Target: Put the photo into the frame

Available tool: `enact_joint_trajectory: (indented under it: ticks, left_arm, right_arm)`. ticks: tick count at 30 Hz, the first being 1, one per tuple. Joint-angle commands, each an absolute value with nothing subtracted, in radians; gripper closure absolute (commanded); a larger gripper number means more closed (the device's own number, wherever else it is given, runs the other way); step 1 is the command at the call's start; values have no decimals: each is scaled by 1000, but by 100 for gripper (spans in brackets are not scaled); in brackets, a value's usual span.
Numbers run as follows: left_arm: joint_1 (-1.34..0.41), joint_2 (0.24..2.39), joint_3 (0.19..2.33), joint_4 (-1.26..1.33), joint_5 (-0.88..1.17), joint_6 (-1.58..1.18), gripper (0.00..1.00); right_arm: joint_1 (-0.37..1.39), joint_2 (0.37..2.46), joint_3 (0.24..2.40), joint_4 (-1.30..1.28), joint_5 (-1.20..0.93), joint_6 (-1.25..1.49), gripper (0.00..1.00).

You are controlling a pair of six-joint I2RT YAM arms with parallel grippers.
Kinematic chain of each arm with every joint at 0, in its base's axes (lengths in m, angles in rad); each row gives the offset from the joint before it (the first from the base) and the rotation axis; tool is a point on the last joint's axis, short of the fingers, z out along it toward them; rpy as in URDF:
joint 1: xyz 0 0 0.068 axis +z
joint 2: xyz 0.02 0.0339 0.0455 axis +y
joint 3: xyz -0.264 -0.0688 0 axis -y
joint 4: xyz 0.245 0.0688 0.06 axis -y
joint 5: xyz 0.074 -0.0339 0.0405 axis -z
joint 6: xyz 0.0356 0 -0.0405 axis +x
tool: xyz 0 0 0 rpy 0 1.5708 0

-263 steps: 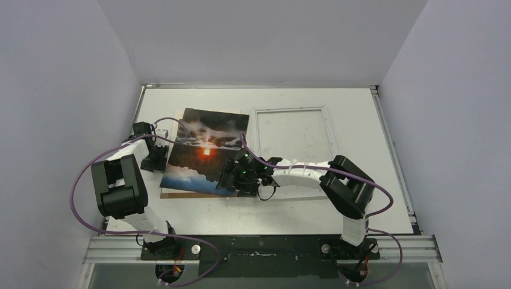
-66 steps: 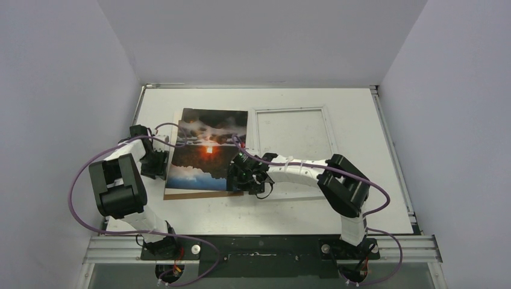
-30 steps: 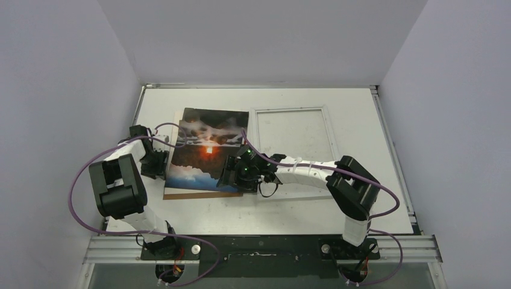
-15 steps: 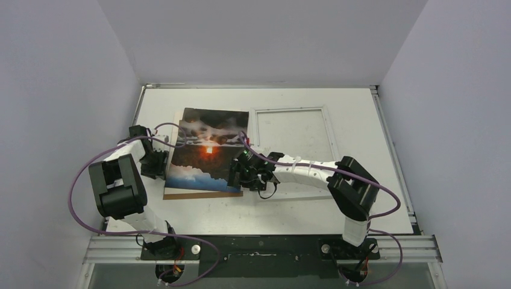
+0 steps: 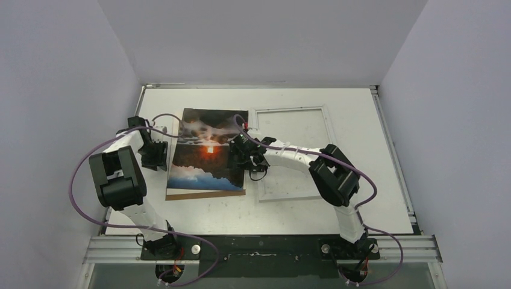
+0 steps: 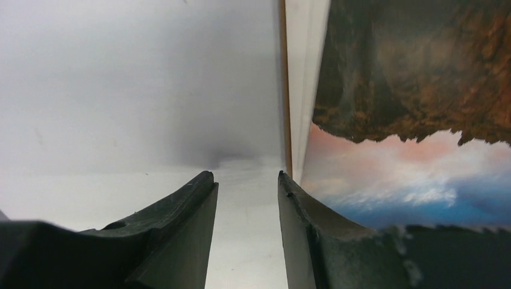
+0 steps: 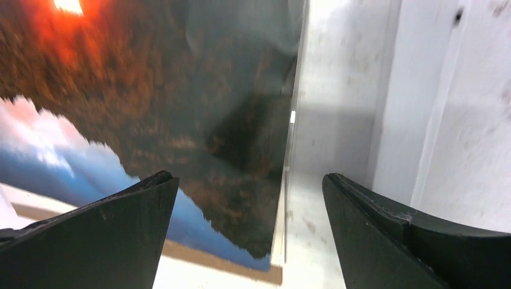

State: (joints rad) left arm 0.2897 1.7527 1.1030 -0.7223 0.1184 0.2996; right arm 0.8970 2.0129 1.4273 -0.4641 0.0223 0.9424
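Observation:
The photo point(image 5: 208, 150), a dark sunset print, lies flat on a brown backing board point(image 5: 205, 194) left of centre. The frame point(image 5: 290, 109), white-bordered, lies just to its right. My right gripper point(image 5: 240, 156) hovers at the photo's right edge. In the right wrist view the right gripper point(image 7: 247, 180) is wide open and straddles that edge of the photo point(image 7: 156, 102), with the frame point(image 7: 416, 120) at the right. My left gripper point(image 5: 161, 154) sits at the photo's left edge. The left gripper point(image 6: 244, 180) is open over bare table, its right finger point(image 6: 295, 205) beside the photo point(image 6: 410, 120).
A strip of the brown board shows below the photo point(image 7: 211, 256) and as a thin line along its left side point(image 6: 283, 90). Walls close in the white table point(image 5: 361, 198) on three sides. Purple cables loop off both arms.
My right gripper has moved farther along the photo's right edge, from its lower part to mid-height. The photo now lies flatter and squarer on the board. The left gripper shifted slightly away.

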Motion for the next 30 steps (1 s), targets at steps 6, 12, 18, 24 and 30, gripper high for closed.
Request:
enact_joint_trajectory:
  ticks: [6,12,18,24,30]
  left_arm:
    - [277,1890,1340,-717,121,198,60]
    - [231,1997,1424,-710,81,154,60]
    - [210,2032,1453,-713,65,140,60]
    - [206,2028,1450,-724,65,134,60]
    - [202,2016,1421,-718,60,133,60]
  right_arm:
    - [778,2125,1538,-361,9,887,3]
    - [739,2223,1643,-380,-34,874,3]
    - [749,2286,1720,-358,-105,890,2]
    - [750,2280,1703,-297,-212,924,2]
    - [753,2234,1686,-225,-285,959,2]
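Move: The photo lies between the grippers on its backing board: its middle is about 9 cm ahead of the right hand, 14 cm left and 3 cm below. The board's middle is some 2 cm nearer the bases than the photo's. From the right hand, the empty frame's middle is about 23 cm right and 7 cm ahead. From the left hand, the photo's middle is roughly 10 cm ahead, 19 cm right and 2 cm below. Bring the right gripper, kept wide open, about 11 cm forward along the photo's right edge, then ease it some 3 cm left, rolling its left side up about 15 degrees, until its right finger bears on that edge. Meanwhile run the left gripper about 9 cm forward beside the board's left edge, lifting slightly before settling low again, its opening unchanged. ##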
